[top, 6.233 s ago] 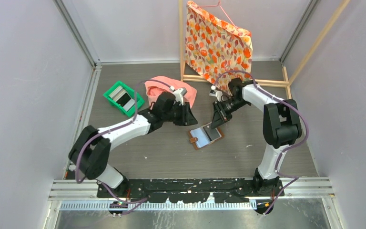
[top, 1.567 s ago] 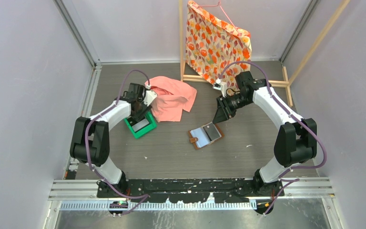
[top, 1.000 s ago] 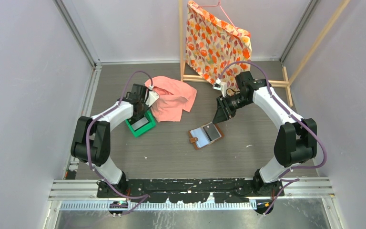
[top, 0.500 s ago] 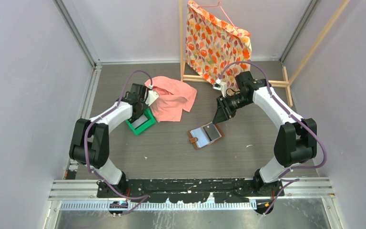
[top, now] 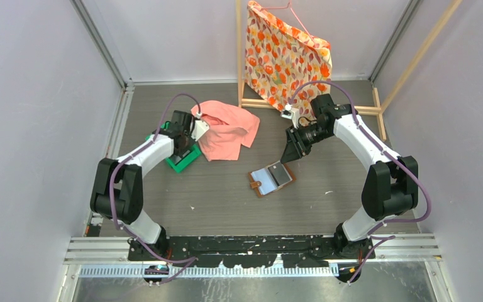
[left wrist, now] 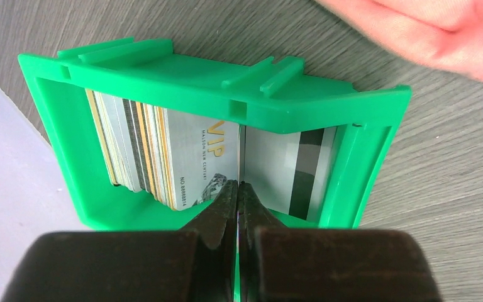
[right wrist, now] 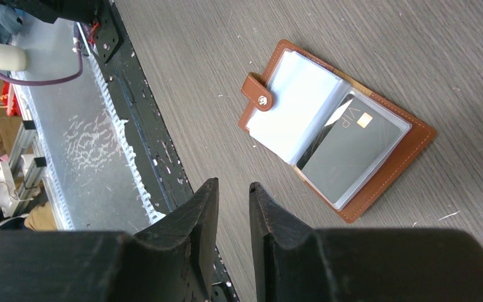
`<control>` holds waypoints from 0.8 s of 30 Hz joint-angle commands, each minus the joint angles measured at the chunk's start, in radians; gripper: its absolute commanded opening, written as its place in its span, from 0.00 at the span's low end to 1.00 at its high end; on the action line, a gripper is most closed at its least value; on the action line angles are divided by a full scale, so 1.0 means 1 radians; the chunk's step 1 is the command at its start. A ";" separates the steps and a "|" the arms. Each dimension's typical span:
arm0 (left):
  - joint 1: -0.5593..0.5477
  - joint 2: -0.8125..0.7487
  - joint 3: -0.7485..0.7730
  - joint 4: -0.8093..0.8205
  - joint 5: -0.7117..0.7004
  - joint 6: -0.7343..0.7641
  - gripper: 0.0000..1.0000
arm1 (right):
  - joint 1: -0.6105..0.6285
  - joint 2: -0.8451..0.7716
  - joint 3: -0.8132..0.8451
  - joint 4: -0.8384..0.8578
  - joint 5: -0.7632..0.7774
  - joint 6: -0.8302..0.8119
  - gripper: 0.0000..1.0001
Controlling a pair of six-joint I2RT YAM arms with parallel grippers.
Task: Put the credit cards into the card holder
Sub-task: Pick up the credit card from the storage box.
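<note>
The credit cards [left wrist: 138, 145] stand on edge in a green tray [left wrist: 214, 69]. My left gripper [left wrist: 238, 185] is shut on one thin card [left wrist: 242, 154] seen edge-on, between a grey VIP card [left wrist: 204, 157] and a striped card [left wrist: 289, 170]. From above, the left gripper [top: 185, 150] sits over the tray [top: 177, 163]. The card holder [top: 271, 179] lies open on the table, brown leather [right wrist: 393, 173] with a dark card [right wrist: 346, 154] in a pocket. My right gripper [right wrist: 234, 185] hangs open and empty just behind it [top: 287, 156].
A pink cloth [top: 226, 129] lies right of the green tray, its edge showing in the left wrist view [left wrist: 434, 31]. A flowered cloth [top: 286, 56] hangs on a wooden frame [top: 308, 107] at the back. The metal rail [top: 251, 242] runs along the near edge.
My left gripper has shut on a card in the tray. The tray has shifted slightly toward the front right. The right arm has moved up.
</note>
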 commanded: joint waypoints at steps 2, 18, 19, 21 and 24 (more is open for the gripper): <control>0.017 -0.066 0.018 -0.035 0.005 -0.019 0.00 | -0.004 -0.032 0.010 -0.008 -0.030 -0.016 0.30; 0.081 -0.184 0.069 -0.130 0.076 -0.164 0.00 | -0.004 -0.025 0.009 -0.007 -0.036 -0.016 0.30; 0.089 -0.191 0.073 -0.135 0.083 -0.176 0.00 | -0.004 -0.024 0.009 -0.006 -0.036 -0.016 0.30; 0.101 -0.205 0.083 -0.149 0.099 -0.196 0.00 | -0.003 -0.025 0.008 -0.006 -0.036 -0.016 0.30; 0.115 -0.230 0.097 -0.165 0.121 -0.218 0.00 | -0.004 -0.023 0.008 -0.006 -0.036 -0.016 0.30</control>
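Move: At the storage box, the left hand already pinches an upright card. The open card holder it is for lies about 30 cm to the right, 8 cm back and 5 cm lower. The box's middle is some 3 cm ahead, 3 cm left and 3 cm below; the pink towel lies roughly 10 cm ahead and 15 cm right. From the idle right hand the holder is about 6 cm ahead, 3 cm left and 14 cm below. Lifting the pinched card up out of the storage box, the left hand climbs about 5 cm with a small drift left and back, slow at first and then steady. The wrist swings roughly 10 degrees counter-clockwise while its left side dips about as much; the fingers stay shut on the card. ##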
